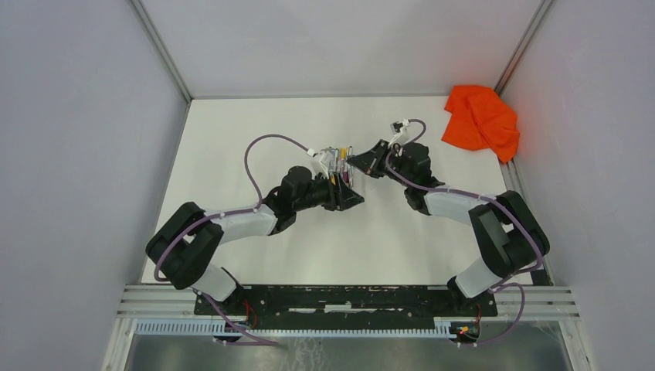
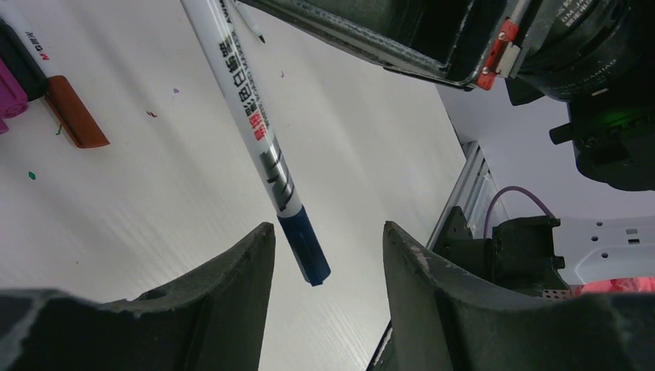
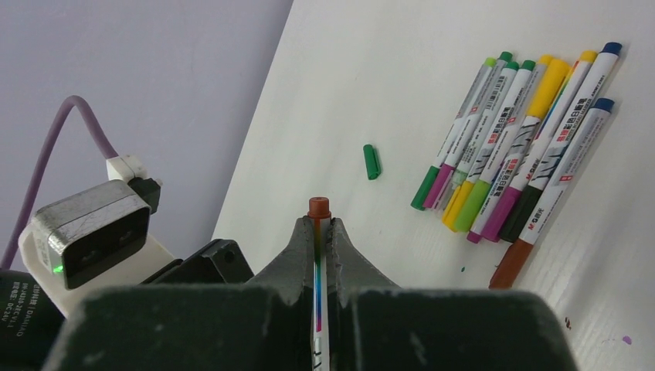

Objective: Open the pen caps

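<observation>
My right gripper (image 3: 319,220) is shut on a pen; its brown end (image 3: 319,207) sticks out past the fingertips. In the left wrist view a white pen (image 2: 251,116) slants down over the table, and its blue cap (image 2: 305,246) hangs between the jaws of my left gripper (image 2: 328,226). Those jaws are open, with a gap on each side of the cap. Several more pens (image 3: 510,154) lie side by side on the table, most with coloured caps on. A loose green cap (image 3: 371,161) lies beside them. From above, both grippers (image 1: 345,184) (image 1: 357,161) meet over the pens (image 1: 337,157).
An orange cloth (image 1: 481,120) is bunched in the far right corner. A brown cap (image 2: 75,121) on a lying pen and a magenta cap (image 2: 11,93) show at the left of the left wrist view. Small ink specks mark the white table (image 1: 402,239). Walls enclose three sides.
</observation>
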You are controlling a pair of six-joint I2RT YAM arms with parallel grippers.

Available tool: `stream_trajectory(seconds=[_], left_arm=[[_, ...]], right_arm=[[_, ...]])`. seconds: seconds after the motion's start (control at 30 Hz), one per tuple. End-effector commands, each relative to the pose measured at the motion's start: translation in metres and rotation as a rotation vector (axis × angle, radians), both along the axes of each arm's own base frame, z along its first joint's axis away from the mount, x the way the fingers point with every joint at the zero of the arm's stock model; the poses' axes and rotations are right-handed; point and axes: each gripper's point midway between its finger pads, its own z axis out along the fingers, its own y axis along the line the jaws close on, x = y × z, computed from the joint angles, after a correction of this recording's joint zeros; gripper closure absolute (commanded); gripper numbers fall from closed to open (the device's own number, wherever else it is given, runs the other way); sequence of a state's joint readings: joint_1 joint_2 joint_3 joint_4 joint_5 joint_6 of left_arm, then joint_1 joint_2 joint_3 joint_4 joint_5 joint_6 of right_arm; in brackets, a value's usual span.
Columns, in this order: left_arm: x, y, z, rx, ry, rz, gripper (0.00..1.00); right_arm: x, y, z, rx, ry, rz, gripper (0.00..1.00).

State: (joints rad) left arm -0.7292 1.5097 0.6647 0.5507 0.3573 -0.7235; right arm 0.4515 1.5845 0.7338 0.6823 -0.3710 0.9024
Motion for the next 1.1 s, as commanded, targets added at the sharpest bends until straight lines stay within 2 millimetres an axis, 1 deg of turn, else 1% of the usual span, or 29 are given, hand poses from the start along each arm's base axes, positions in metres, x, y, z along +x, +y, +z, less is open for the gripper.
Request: stream_trajectory(seconds=[0.0, 0.2, 0.33, 0.43, 0.53, 0.57, 0.73, 0.8, 0.87, 1.0, 1.07], left_arm=[[0.007, -0.008, 0.012, -0.045, -0.03, 0.019, 0.42], [0.006, -0.012, 0.008, -0.042, -0.026, 0.021, 0.48], [0.006, -0.012, 0.009, -0.041, -0.029, 0.028, 0.57], [0.004, -0.012, 0.011, -0.04, -0.033, 0.028, 0.71], [0.003, -0.012, 0.009, -0.03, -0.024, 0.032, 0.95], [0.003, -0.012, 0.007, -0.023, -0.019, 0.033, 0.98], [-0.001, -0.011, 0.006, 0.003, -0.01, 0.044, 0.98], [-0.003, -0.01, 0.006, 0.016, -0.013, 0.052, 0.98], [-0.005, -0.008, 0.008, 0.029, -0.014, 0.059, 0.98], [-0.009, -0.008, 0.005, 0.066, -0.011, 0.059, 0.98], [-0.013, -0.01, 0.004, 0.071, -0.01, 0.053, 0.98]], right_arm=[[-0.007, 0.003, 0.034, 0.076, -0.085, 0.026, 1.0], [-0.011, 0.001, 0.036, 0.081, -0.09, 0.024, 1.0], [-0.014, -0.001, 0.034, 0.077, -0.091, 0.021, 1.0], [-0.016, -0.002, 0.032, 0.072, -0.094, 0.018, 1.0], [-0.018, -0.004, 0.03, 0.064, -0.097, 0.017, 1.0], [-0.019, -0.005, 0.03, 0.062, -0.1, 0.016, 1.0], [-0.025, -0.01, 0.027, 0.004, -0.129, 0.021, 1.0], [-0.029, -0.012, 0.024, -0.028, -0.142, 0.026, 0.94], [-0.035, -0.015, 0.023, -0.047, -0.156, 0.026, 0.85], [-0.053, -0.019, 0.015, -0.061, -0.169, 0.044, 0.72], [-0.063, -0.022, 0.012, -0.068, -0.175, 0.05, 0.69]])
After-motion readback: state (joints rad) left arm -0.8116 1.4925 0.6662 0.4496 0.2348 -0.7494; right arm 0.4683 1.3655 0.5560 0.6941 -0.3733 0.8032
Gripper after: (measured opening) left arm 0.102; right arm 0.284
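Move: My left hand's open fingers straddle the blue cap of the pen my right hand holds; the cap's middle is about 1 cm ahead of the left hand point and 1 cm below it. The pen row lies on the table roughly 8 cm ahead, 4 cm left and 12 cm below that hand, with the brown-capped pen 4 cm to the right of the row's middle, level with it. From my right hand the blue cap is about 9 cm back, 5 cm lower, straight in line sideways. I close my left fingers from over half open until they pinch the blue cap, sinking that hand about 1.5 cm, then easing it back nearly 2 cm. My right hand, still gripping near the brown end, eases back and slightly up; once the cap is held, I part its fingers and carry them on back along the pen towards the cap, nearly 5 cm in all, ending a little to the right. ##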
